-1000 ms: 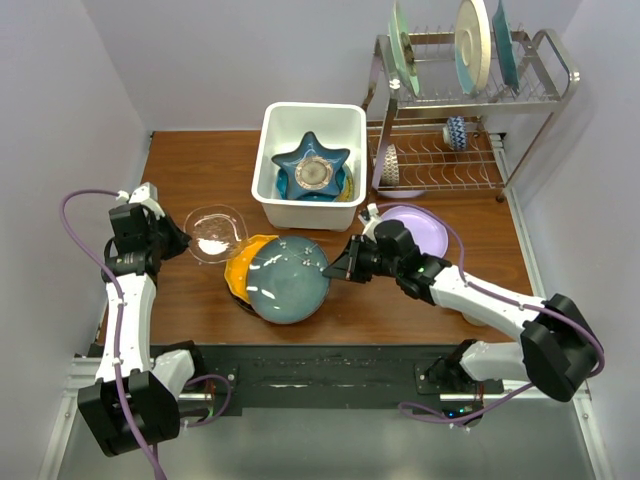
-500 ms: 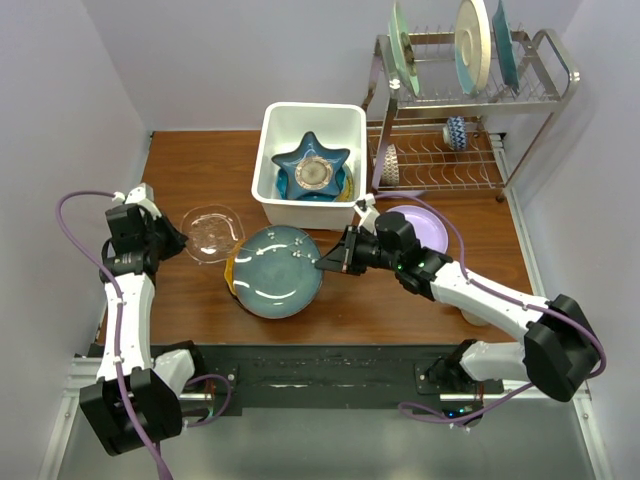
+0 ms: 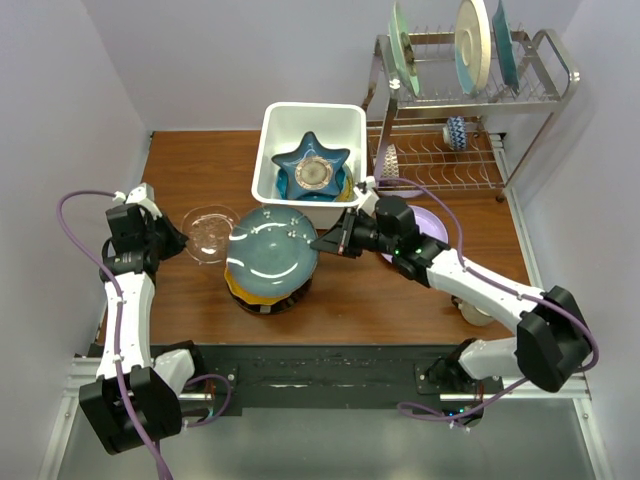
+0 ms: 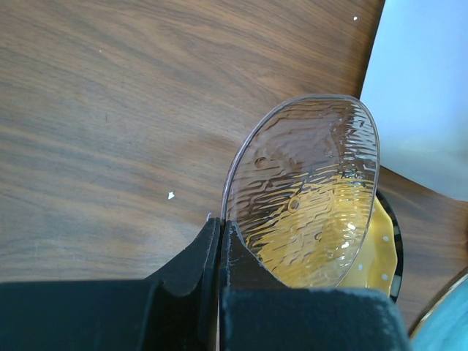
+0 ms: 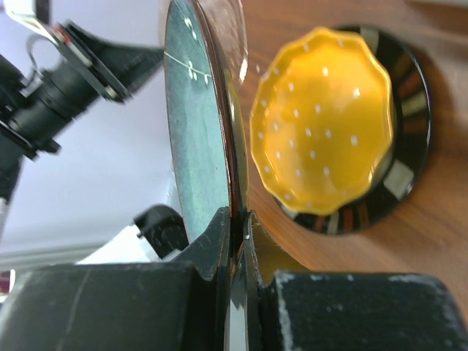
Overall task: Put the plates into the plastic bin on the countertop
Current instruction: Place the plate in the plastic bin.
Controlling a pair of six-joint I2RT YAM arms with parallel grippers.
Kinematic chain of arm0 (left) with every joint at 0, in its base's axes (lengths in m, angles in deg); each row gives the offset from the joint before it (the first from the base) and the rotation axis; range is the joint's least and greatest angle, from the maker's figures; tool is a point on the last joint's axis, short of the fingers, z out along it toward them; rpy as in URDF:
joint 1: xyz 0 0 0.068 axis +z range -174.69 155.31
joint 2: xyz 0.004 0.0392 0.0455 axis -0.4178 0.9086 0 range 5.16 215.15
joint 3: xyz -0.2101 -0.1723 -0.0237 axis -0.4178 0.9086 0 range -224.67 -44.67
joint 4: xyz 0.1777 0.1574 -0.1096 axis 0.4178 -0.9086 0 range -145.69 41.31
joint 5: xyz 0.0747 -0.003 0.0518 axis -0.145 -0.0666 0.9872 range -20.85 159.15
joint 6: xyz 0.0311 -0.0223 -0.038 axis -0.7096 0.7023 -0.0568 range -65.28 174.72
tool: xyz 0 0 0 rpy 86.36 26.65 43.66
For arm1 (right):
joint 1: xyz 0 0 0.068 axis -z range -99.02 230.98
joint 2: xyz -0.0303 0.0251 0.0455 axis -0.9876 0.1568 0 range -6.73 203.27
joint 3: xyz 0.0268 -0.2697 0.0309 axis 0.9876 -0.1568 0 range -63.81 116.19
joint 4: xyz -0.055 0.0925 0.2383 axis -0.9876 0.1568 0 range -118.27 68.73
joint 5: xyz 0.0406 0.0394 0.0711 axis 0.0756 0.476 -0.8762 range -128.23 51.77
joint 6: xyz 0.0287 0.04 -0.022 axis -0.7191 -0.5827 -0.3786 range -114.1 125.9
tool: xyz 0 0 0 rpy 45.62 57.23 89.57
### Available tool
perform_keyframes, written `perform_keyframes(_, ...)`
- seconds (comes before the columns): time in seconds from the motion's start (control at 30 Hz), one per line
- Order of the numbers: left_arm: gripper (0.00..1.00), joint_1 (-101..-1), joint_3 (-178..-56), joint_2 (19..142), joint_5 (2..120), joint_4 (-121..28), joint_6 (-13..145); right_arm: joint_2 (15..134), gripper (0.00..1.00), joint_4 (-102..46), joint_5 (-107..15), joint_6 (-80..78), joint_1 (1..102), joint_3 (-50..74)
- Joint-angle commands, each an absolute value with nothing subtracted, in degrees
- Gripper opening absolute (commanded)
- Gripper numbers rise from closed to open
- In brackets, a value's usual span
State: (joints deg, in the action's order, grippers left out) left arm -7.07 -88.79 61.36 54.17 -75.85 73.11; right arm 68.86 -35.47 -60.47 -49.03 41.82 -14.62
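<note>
My right gripper point(image 3: 322, 243) point(image 5: 238, 219) is shut on the rim of the dark teal plate point(image 3: 272, 250) point(image 5: 194, 124). That plate hangs above the orange dotted plate point(image 5: 322, 121) point(image 3: 243, 290), which lies on the black-rimmed striped plate point(image 5: 411, 110). At the left of the countertop point(image 3: 190, 160), my left gripper point(image 3: 178, 240) point(image 4: 221, 223) is shut on the edge of the clear glass plate point(image 3: 212, 232) point(image 4: 307, 197). The white plastic bin point(image 3: 262, 175) stands just behind and holds the blue star-shaped plate point(image 3: 312, 170). A lilac plate point(image 3: 432, 228) lies partly under my right arm.
A metal wire dish rack point(image 3: 500, 95) stands at the back right with three large plates upright on top and small items on its lower shelf. A small cream mug point(image 3: 478, 312) sits under the right forearm. A black rail point(image 3: 320, 365) runs along the near edge.
The right gripper has lifted the teal plate off the orange plate and carried it up and back toward the bin. The left gripper has kept hold of the glass plate, barely moving.
</note>
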Motion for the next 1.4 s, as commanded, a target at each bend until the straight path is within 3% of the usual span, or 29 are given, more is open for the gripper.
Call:
perform_keyframes(0.0,0.0,-6.32,-88.18,61.23,52.19,-72.78,72.21,69.02,0.0,-48.65,-63.81,-52.54,43.01,-7.57)
perform_keyframes(1.37,0.0,-6.32,-87.65,60.7,50.96,-71.81,72.03,79.4,0.0,-58.77,-55.81,-58.08,55.4,2.98)
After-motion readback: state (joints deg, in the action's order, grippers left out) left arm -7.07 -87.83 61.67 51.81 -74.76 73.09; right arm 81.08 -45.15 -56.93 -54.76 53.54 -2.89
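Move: The right hand holds the grey-blue plate by its edge; the bin it is bound for lies about 22 cm ahead, straight in line, its middle some 14 cm lower. The blue star plate inside is about 19 cm ahead and 1 cm left. The yellow plate lies some 15 cm left and 6 cm back, on the countertop. From the left hand, which holds the clear plate, the bin is about 22 cm ahead and 35 cm right. Right hand carries the pinched grey-blue plate forward about 13 cm towards the bin, rising slightly, turning clockwise 15 degrees. ##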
